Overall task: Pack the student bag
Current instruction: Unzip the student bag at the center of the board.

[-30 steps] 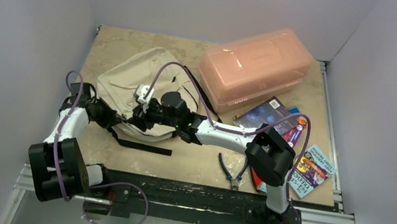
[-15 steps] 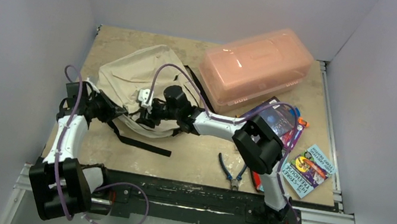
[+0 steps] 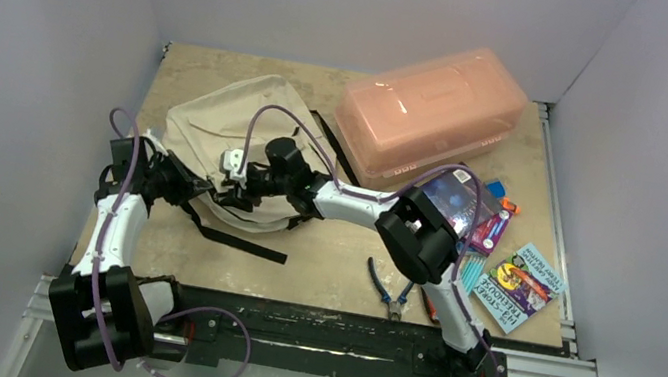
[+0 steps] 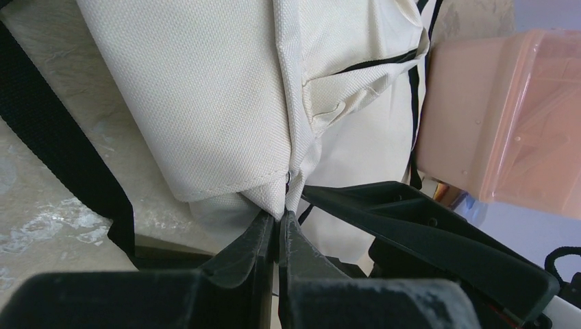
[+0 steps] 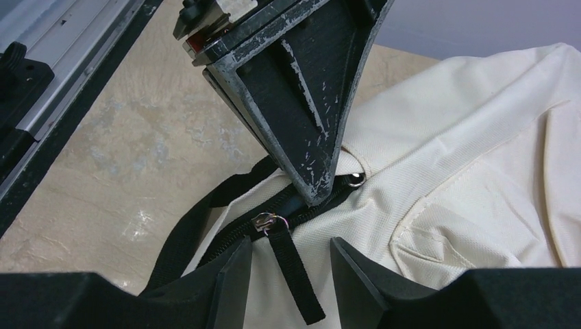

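The student bag (image 3: 228,131) is cream fabric with black straps and lies at the left middle of the table. My left gripper (image 3: 186,183) is shut on a fold of the bag's cloth (image 4: 274,195) at its near edge, beside a small metal ring. My right gripper (image 3: 237,189) stands open just right of it, over the bag's black zip. In the right wrist view the zip slider (image 5: 264,221) and its black pull strap (image 5: 293,271) lie between the right gripper's (image 5: 291,252) spread fingers, untouched. The left gripper's dark fingers (image 5: 301,103) rise just behind the slider.
A translucent pink plastic box (image 3: 433,113) stands at the back right, close to the bag. Books (image 3: 522,284) and a pack of pens (image 3: 495,219) lie at the right. Blue-handled pliers (image 3: 390,289) rest near the front edge. A black strap (image 3: 240,247) trails toward the front.
The left arm has swung inward and lifted the bag's near edge. The right gripper has come down over the zip, its elbow moving leftward.
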Motion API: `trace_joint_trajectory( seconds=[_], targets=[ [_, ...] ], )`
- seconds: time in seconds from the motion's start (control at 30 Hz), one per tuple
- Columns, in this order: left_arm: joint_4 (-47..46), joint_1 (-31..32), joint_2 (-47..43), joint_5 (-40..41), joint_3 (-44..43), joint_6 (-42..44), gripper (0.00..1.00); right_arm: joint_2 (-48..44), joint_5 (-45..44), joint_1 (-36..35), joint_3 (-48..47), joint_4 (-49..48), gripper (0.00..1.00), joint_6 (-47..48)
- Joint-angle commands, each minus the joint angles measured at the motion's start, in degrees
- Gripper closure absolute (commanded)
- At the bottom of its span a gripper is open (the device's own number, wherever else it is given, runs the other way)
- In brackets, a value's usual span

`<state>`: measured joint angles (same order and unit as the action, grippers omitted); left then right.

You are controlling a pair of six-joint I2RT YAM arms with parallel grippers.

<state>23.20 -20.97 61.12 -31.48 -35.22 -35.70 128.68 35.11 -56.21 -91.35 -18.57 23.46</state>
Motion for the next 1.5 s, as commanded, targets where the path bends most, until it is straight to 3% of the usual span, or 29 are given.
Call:
trace_joint_trajectory(
  seconds=[0.0,0.37,0.6,0.83,0.93,1.1,1.33,1.47],
  targets=[
    [-4.29,0.42,-1.57,-4.45,-0.42,1.26,1.0,1.33,3.03,-0.31,-4.06,0.86,0.52,-0.34],
    [1.33,0.42,-0.55,3.39,-3.9,0.52,1.0,-3.93,-0.91,-1.23,-1.28,4.0,1.0,-4.2],
    [9.01,0.43,1.86,15.82,-8.75,-4.04,1.0,-10.77,-11.49,-4.36,4.13,9.96,1.0,-8.4],
    [13.02,0.25,1.86,26.49,-9.95,-7.32,1.0,-22.37,-41.31,-11.4,18.34,10.19,1.0,-0.34],
    [13.37,0.17,1.51,28.0,-9.85,-7.63,1.0,-25.79,-50.52,-13.5,25.38,5.55,1.0,1.43],
    [13.06,0.06,0.62,28.23,-9.3,-6.95,1.0,-30.17,-52.39,-13.67,31.02,2.42,1.0,0.39],
    [15.38,-0.03,-2.93,34.53,-9.69,-7.3,1.0,-35.33,-53.07,-13.46,41.87,-4.11,1.0,-1.73],
    [14.62,-0.01,-3.03,32.12,-9.26,-7.59,1.0,-34.53,-52.68,-13.43,42.43,-4.27,1.0,-2.08]
  ],
)
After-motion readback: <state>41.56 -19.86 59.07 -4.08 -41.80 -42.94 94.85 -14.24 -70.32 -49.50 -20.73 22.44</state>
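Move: The zipper's pull tab hangs between the right hand's open fingers, its middle about 1 cm left of and 1 cm below the hand point. The bag corner, already pinched by the left hand, is some 4 cm to the right hand's left; the loose black strap lies roughly 10 cm back, 7 cm right and 9 cm below. From the left hand, the pull tab is about 3 cm right and 1 cm ahead, slightly lower. Right pinches the pull tab, drags it about 15 cm right, somewhat back; left keeps its pinch, pulling back-left. ##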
